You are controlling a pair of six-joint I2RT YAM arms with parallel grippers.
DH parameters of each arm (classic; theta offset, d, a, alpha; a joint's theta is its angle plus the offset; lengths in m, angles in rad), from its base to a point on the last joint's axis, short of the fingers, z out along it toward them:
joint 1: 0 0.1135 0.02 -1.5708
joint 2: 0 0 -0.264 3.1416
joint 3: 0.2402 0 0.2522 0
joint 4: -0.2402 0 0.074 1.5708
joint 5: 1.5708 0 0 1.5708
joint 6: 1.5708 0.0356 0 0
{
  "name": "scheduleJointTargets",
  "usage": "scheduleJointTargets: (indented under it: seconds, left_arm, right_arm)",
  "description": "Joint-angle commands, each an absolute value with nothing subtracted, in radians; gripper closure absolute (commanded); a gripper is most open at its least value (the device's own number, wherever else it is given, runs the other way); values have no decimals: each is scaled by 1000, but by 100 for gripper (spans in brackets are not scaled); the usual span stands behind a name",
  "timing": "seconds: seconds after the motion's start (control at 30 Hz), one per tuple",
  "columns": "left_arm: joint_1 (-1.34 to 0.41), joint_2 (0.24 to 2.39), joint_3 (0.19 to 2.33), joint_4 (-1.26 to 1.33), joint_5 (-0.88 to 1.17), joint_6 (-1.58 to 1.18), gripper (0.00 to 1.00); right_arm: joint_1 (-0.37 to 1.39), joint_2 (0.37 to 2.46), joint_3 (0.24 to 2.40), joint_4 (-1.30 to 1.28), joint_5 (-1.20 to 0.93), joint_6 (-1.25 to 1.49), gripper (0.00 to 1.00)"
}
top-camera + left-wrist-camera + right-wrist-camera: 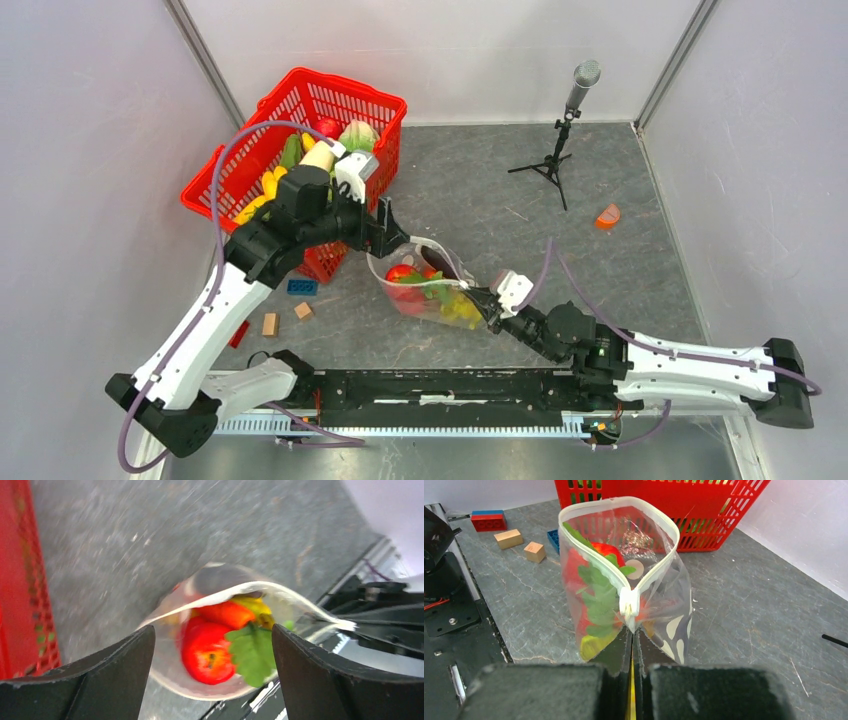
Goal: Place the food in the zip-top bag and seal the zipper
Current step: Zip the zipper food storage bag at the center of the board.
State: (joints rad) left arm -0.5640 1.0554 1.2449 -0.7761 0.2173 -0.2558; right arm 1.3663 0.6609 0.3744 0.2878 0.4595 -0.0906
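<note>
The zip-top bag stands in the middle of the table with its mouth open. Inside it are a red tomato, a green leafy piece, an orange piece and a yellow piece. My right gripper is shut on the near end of the zipper, where the two strips meet; the rest of the zipper gapes in a loop. My left gripper is open and empty, just off the bag's far end. In the left wrist view the open mouth of the bag lies beyond my fingers.
A red basket with more toy food stands at the back left, behind my left arm. A blue brick, two wooden cubes and a red brick lie left of the bag. A microphone tripod and an orange piece are at the back right.
</note>
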Motion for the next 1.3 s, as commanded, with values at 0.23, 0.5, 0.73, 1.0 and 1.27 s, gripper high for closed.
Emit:
scheduleJointTargets:
  seconds: [0.23, 0.5, 0.73, 1.0, 1.27]
  left_arm:
    - [-598, 1103, 1292, -329, 765, 38, 11]
    - [-721, 1226, 1288, -380, 1000, 379, 14]
    - [-744, 1288, 1317, -456, 1007, 498, 29]
    - [-808, 1390, 1436, -748, 999, 670, 45]
    - [-853, 1403, 1431, -798, 843, 688, 55]
  right_arm:
    - [1126, 715, 516, 204, 77, -2, 100]
    - [1088, 696, 498, 209, 9, -2, 100]
    - [1085, 659, 464, 214, 10, -2, 100]
    - [1085, 658, 456, 224, 25, -2, 100]
    - [1085, 645, 451, 225, 32, 28, 100]
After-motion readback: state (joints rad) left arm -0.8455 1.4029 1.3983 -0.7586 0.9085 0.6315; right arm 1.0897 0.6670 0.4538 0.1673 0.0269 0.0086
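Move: The zipper slider, at the bag's pinched corner, lies about 11 cm back, 15 cm to the right and 3 cm below the open left gripper. The open bag mouth stretches between, its middle some 6 cm back, 6 cm right and 5 cm down; the tomato inside is roughly 7 cm back, 2 cm right and 11 cm down. From the right gripper, the slider is just past the fingertips, about 1 cm forward, 2 cm left and 1 cm up. Swing the left gripper in an arc over the bag mouth to the slider: rise about 8 cm while going right, then come down and back, turning the hand some 70 degrees clockwise and narrowing the wide-open fingers to about half as they straddle it. Keep the right gripper shut on the corner, shifting it 2 cm forward and easing back 1, with a slight counter-clockwise turn, then hold. ##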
